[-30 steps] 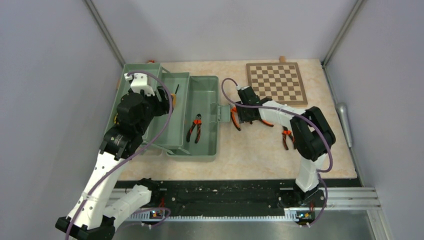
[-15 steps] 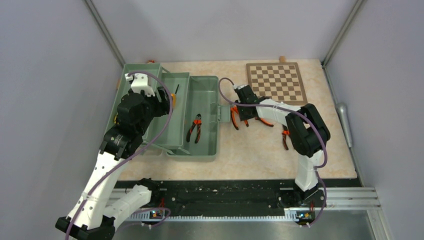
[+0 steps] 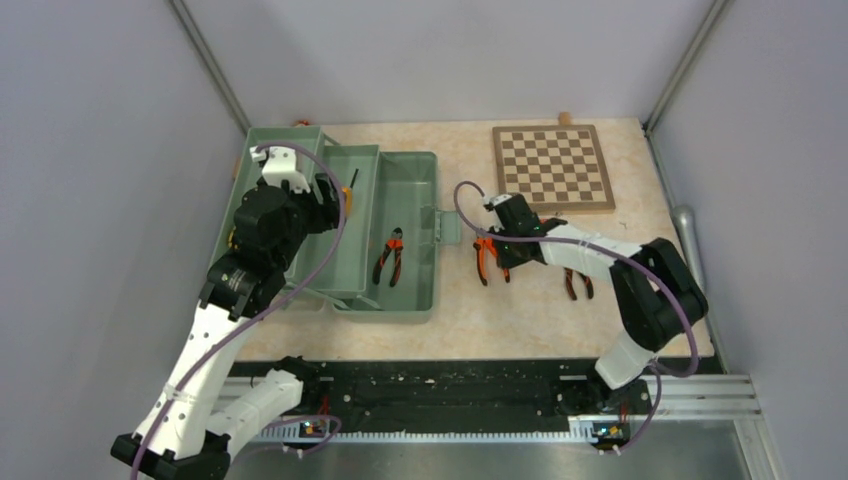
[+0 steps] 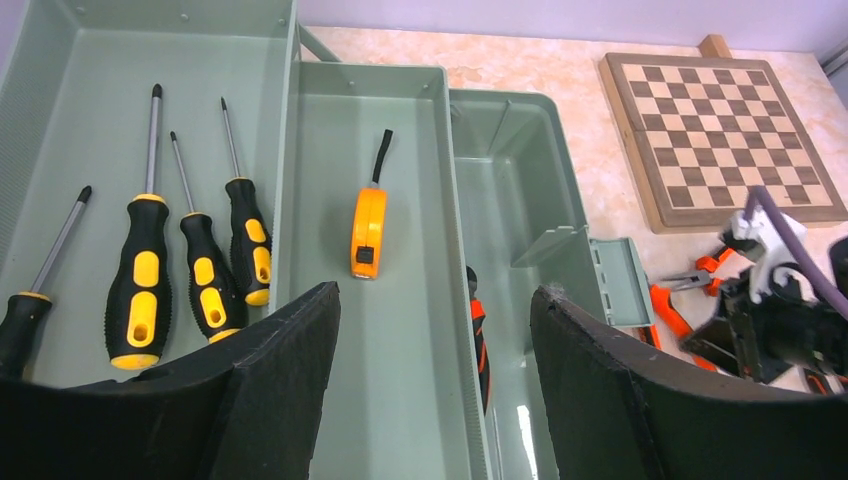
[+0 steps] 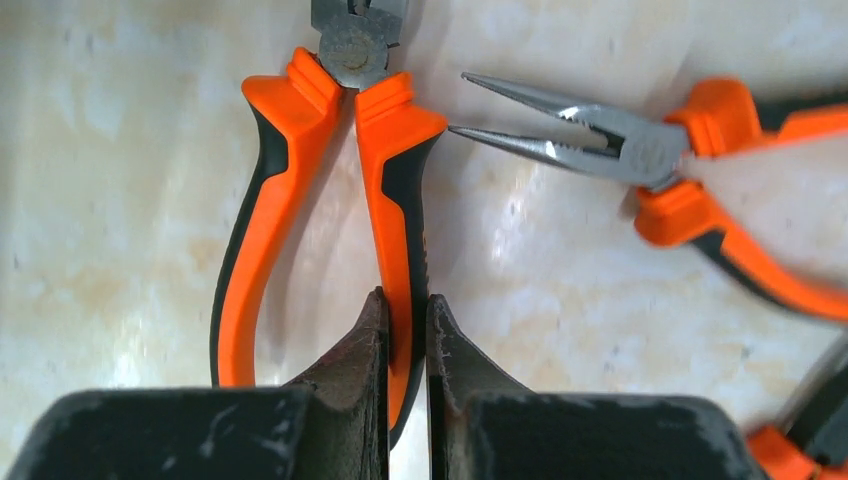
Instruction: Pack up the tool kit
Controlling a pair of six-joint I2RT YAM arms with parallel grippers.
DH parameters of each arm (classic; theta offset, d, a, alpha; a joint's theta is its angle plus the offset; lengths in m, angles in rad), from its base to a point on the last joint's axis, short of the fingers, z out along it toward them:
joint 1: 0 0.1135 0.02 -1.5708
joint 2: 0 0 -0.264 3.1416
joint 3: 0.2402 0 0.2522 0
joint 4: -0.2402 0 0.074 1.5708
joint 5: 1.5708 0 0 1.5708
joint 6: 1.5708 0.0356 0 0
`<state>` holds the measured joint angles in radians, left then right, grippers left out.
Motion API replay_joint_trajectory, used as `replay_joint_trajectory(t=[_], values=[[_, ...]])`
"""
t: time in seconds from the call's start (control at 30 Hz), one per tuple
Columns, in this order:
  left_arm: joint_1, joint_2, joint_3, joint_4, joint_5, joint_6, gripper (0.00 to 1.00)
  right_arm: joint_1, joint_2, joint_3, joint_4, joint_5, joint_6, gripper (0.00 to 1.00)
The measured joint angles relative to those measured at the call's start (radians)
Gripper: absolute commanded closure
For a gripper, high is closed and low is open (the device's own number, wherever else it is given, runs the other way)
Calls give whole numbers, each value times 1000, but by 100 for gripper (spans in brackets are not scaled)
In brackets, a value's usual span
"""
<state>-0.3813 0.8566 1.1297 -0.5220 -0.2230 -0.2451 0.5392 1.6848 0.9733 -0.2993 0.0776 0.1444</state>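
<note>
The pale-green toolbox [image 3: 410,195] lies open on the left of the table. Its compartments hold several yellow-black screwdrivers [image 4: 140,285], an orange tape measure [image 4: 368,230] and one pair of orange-handled pliers [image 3: 390,256]. My left gripper [image 4: 435,295] hangs open above the tray with nothing between its fingers. To the right of the box, my right gripper [image 5: 405,295] is shut on one handle of orange pliers [image 5: 290,180] that lie on the table [image 3: 487,258]. Needle-nose pliers [image 5: 640,155] lie just beside them, tips pointing at the held pair.
A wooden chessboard [image 3: 553,165] sits at the back right. Another pair of pliers [image 3: 578,283] lies on the table under my right forearm. The toolbox latch flap [image 4: 618,285] sticks out towards the right gripper. Grey walls close the sides.
My right gripper has shut on the pliers' handle and shifted a little towards the near right with them; its elbow swung right. The left arm has not moved.
</note>
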Motion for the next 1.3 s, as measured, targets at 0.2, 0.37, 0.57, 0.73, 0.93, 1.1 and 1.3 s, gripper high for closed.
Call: replay_joint_trajectory(t=[0.2,0.37,0.57,0.73,0.93,1.1,1.3], values=[[0,16,0,8,17,0,26,0,-171,-51,-92,4,-7,100],[0,19,0,14,26,-1,26,0,-286,-15,-137,61,-5,100],[0,18,0,21,26,-1,26,10,-315,117,-189,111,14,100],[0,13,0,21,25,-1,26,66,-294,259,-226,146,42,100],[0,-10,0,21,20,0,26,167,-134,489,-266,172,112,100],[0,-34,0,21,6,1,26,230,25,642,-317,180,176,100],[0,-50,0,21,-8,8,26,289,207,819,-377,187,254,100]])
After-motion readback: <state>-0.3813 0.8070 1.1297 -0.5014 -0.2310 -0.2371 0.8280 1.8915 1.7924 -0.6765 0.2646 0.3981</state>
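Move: The right hand holds the orange pliers by one handle near the table; the middle of the toolbox's deep bin lies about 19 cm to its left and 5 cm ahead. The box latch is roughly 11 cm left and 6 cm ahead, the pliers already in the bin some 24 cm left and about level with it. The needle-nose pliers lie about 7 cm right and 3 cm ahead. From the left hand, the bin is some 12 cm right, 8 cm ahead and 28 cm below. Keeping its grip, the right hand lifts the pliers about 20 cm, then swings them 17 cm left, dipping slightly. ##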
